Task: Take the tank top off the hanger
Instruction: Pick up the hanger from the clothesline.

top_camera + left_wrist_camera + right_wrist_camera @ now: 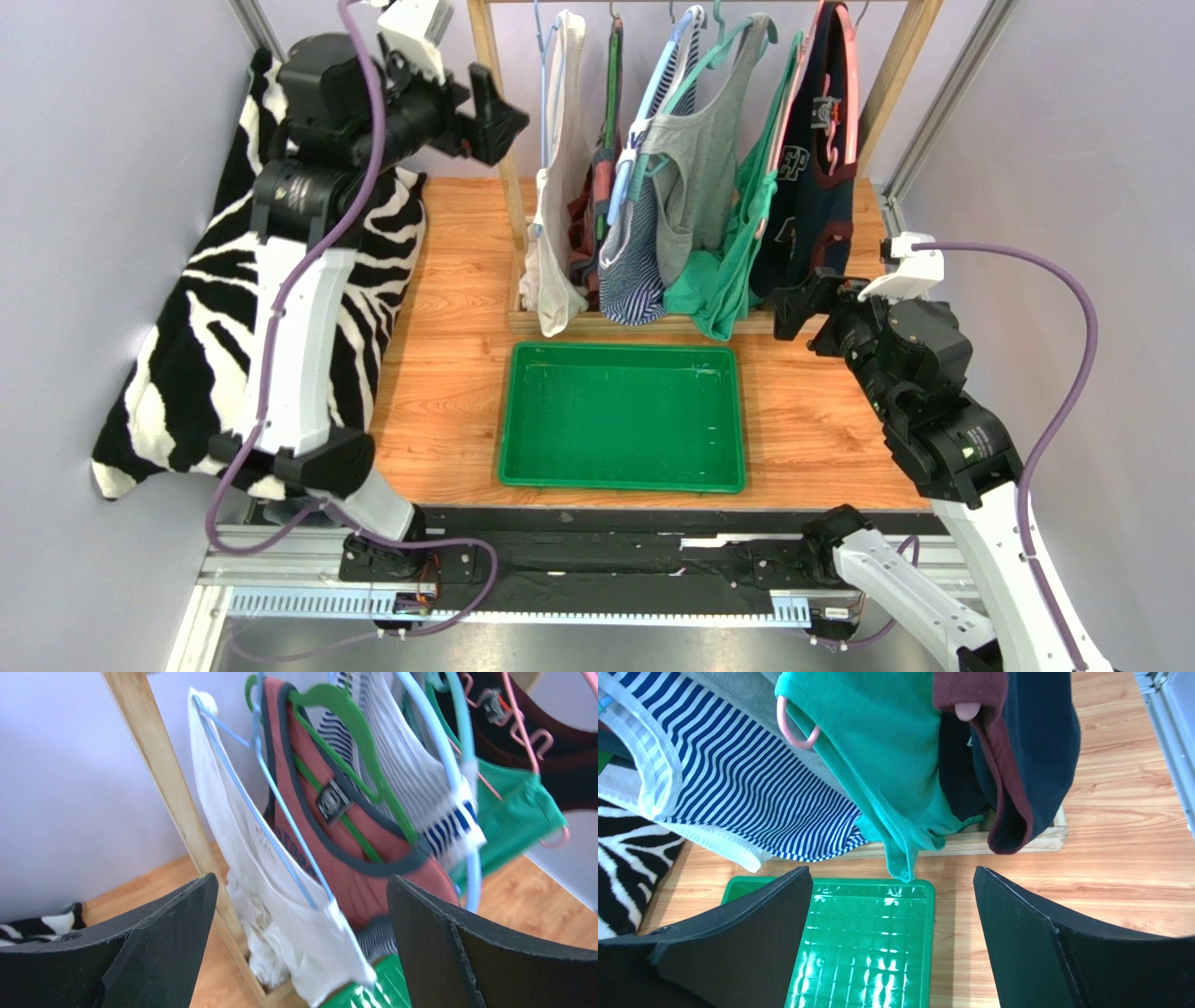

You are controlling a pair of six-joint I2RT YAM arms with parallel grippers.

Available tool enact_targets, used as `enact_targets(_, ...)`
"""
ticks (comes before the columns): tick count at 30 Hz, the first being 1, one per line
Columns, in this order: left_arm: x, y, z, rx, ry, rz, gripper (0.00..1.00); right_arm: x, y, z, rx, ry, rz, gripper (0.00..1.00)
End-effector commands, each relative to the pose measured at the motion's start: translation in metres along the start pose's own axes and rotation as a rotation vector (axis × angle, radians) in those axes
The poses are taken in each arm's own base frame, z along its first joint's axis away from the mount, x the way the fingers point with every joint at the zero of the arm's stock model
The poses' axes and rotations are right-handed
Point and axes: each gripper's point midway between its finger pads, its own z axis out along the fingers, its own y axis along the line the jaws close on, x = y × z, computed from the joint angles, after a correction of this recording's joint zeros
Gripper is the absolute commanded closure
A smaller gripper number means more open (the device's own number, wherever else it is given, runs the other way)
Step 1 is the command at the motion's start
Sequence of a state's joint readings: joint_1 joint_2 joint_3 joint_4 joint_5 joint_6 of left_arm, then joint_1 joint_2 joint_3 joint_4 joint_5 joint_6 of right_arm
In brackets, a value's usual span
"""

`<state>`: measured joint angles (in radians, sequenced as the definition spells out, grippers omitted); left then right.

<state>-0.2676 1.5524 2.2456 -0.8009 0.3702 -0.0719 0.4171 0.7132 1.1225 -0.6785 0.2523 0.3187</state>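
Several tank tops hang on hangers from a wooden rack: white (558, 168), red-brown (603, 182), blue-striped (638, 266), grey (697, 168), green (730, 266) and navy (814, 168). My left gripper (491, 119) is raised at the rack's left end, open and empty. In the left wrist view the left gripper (302, 880) faces the white tank top (281, 882) on its light blue hanger (281, 805), apart from it. My right gripper (807, 301) is raised at the rack's right, open and empty. In the right wrist view the right gripper (892, 871) faces the lower end of the green top (885, 763).
A green tray (622, 416) lies on the wooden table in front of the rack. A zebra-print cloth (197, 336) covers the left side. The rack's left post (498, 112) stands close to my left gripper. Grey walls close both sides.
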Motion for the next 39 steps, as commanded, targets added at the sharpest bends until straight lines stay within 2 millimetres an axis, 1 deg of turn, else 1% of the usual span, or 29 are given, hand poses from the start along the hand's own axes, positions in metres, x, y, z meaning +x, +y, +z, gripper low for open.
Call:
enact_targets(1, -0.022, 0.014, 0.036, -0.061, -0.074, -0.028, 0.01, -0.032, 0.003, -0.003, 0.011, -0.097, -0.019, 0.1)
enact_targets(2, -0.022, 0.018, 0.043, -0.079, -0.075, -0.031, 0.01, -0.032, 0.003, -0.002, 0.014, -0.098, -0.019, 0.1)
enact_targets(3, -0.014, 0.023, 0.055, -0.081, -0.061, -0.042, 0.01, -0.032, 0.003, -0.002, 0.013, -0.101, -0.02, 0.1)
enact_targets(4, -0.016, 0.023, 0.059, -0.082, -0.07, -0.041, 0.01, -0.032, 0.003, -0.002, 0.011, -0.102, -0.021, 0.1)
enact_targets(5, -0.013, 0.025, 0.064, -0.088, -0.066, -0.044, 0.01, -0.032, 0.002, -0.001, 0.016, -0.104, -0.025, 0.1)
enact_targets(6, -0.007, 0.027, 0.072, -0.089, -0.054, -0.039, 0.01, -0.032, 0.003, -0.001, 0.016, -0.104, -0.027, 0.11)
enact_targets(9, 0.004, 0.033, 0.085, -0.103, -0.032, -0.047, 0.01, -0.033, 0.003, -0.001, 0.018, -0.103, -0.032, 0.11)
enact_targets(13, 0.025, 0.032, 0.098, -0.096, 0.013, -0.079, 0.01, -0.032, 0.004, -0.001, 0.013, -0.103, -0.033, 0.13)
enact_targets(15, 0.03, 0.031, 0.1, -0.1, 0.027, -0.075, 0.01, -0.032, 0.004, -0.002, 0.009, -0.106, -0.027, 0.13)
enact_targets(16, 0.036, 0.029, 0.103, -0.098, 0.041, -0.076, 0.04, -0.031, 0.004, -0.002, 0.007, -0.106, -0.027, 0.14)
enact_targets(17, 0.037, 0.029, 0.102, -0.102, 0.042, -0.075, 0.06, -0.031, 0.005, -0.003, 0.004, -0.106, -0.024, 0.15)
enact_targets(18, 0.038, 0.028, 0.101, -0.103, 0.047, -0.074, 0.09, -0.031, 0.005, -0.002, 0.004, -0.105, -0.023, 0.16)
enact_targets(19, 0.043, 0.028, 0.101, -0.106, 0.06, -0.074, 0.17, -0.03, 0.005, -0.003, 0.002, -0.106, -0.021, 0.17)
enact_targets(21, 0.044, 0.028, 0.098, -0.116, 0.062, -0.069, 0.25, -0.029, 0.004, -0.004, 0.001, -0.109, -0.02, 0.18)
enact_targets(22, 0.05, 0.028, 0.098, -0.118, 0.077, -0.067, 0.3, -0.03, 0.004, -0.006, -0.001, -0.114, -0.015, 0.2)
enact_targets(24, 0.053, 0.028, 0.097, -0.127, 0.085, -0.063, 0.35, -0.031, 0.005, -0.008, -0.008, -0.12, -0.011, 0.22)
enact_targets(25, 0.058, 0.029, 0.098, -0.131, 0.097, -0.064, 0.4, -0.032, 0.006, -0.009, -0.014, -0.122, -0.009, 0.24)
enact_targets(27, 0.06, 0.029, 0.098, -0.136, 0.101, -0.059, 0.46, -0.032, 0.006, -0.01, -0.018, -0.121, -0.008, 0.27)
enact_targets(28, 0.06, 0.028, 0.098, -0.135, 0.1, -0.057, 0.53, -0.032, 0.007, -0.01, -0.024, -0.122, -0.007, 0.3)
enact_targets(29, 0.059, 0.029, 0.098, -0.14, 0.099, -0.053, 0.56, -0.032, 0.007, -0.01, -0.025, -0.12, -0.007, 0.31)
enact_targets(30, 0.057, 0.027, 0.097, -0.138, 0.093, -0.05, 0.59, -0.032, 0.008, -0.01, -0.028, -0.121, -0.006, 0.33)
enact_targets(31, 0.056, 0.027, 0.097, -0.139, 0.09, -0.047, 0.68, -0.032, 0.008, -0.011, -0.03, -0.121, -0.005, 0.37)
enact_targets(32, 0.052, 0.028, 0.096, -0.143, 0.083, -0.04, 0.72, -0.032, 0.009, -0.011, -0.032, -0.119, -0.006, 0.39)
enact_targets(33, 0.047, 0.027, 0.094, -0.144, 0.071, -0.034, 0.76, -0.032, 0.009, -0.011, -0.034, -0.12, -0.007, 0.4)
enact_targets(34, 0.044, 0.027, 0.093, -0.15, 0.062, -0.027, 0.84, -0.032, 0.009, -0.011, -0.036, -0.121, -0.007, 0.44)
enact_targets(35, 0.039, 0.028, 0.09, -0.16, 0.051, -0.018, 0.88, -0.032, 0.009, -0.01, -0.035, -0.118, -0.008, 0.46)
enact_targets(36, 0.031, 0.028, 0.087, -0.164, 0.031, -0.011, 0.94, -0.031, 0.01, -0.01, -0.038, -0.116, -0.008, 0.48)
enact_targets(39, 0.01, 0.029, 0.076, -0.187, -0.021, 0.016, 1.0, -0.03, 0.011, -0.008, -0.042, -0.11, -0.008, 0.53)
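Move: The near arm of the light-blue hanger is about 11 cm ahead of the left hand, 5 cm to its right and some 10 cm lower; the white tank top hangs from it, its middle about 14 cm below that arm. The green hanger is about 7 cm right of the blue one and 1 cm farther out; the wooden post is 5 cm left of it and 6 cm farther out. From the right hand, the blue hanger's near arm is about 20 cm ahead, 30 cm left and 8 cm higher. The left fingers shut from wide open on the near arm of the light-blue hanger and pinch it between their tips. To get there the hand goes some 10 cm forward and a little right, then mostly sinks, about 10 cm in all, tipping down roughly 10 degrees. The right hand stays nearly in place, its empty fingers half closing. ##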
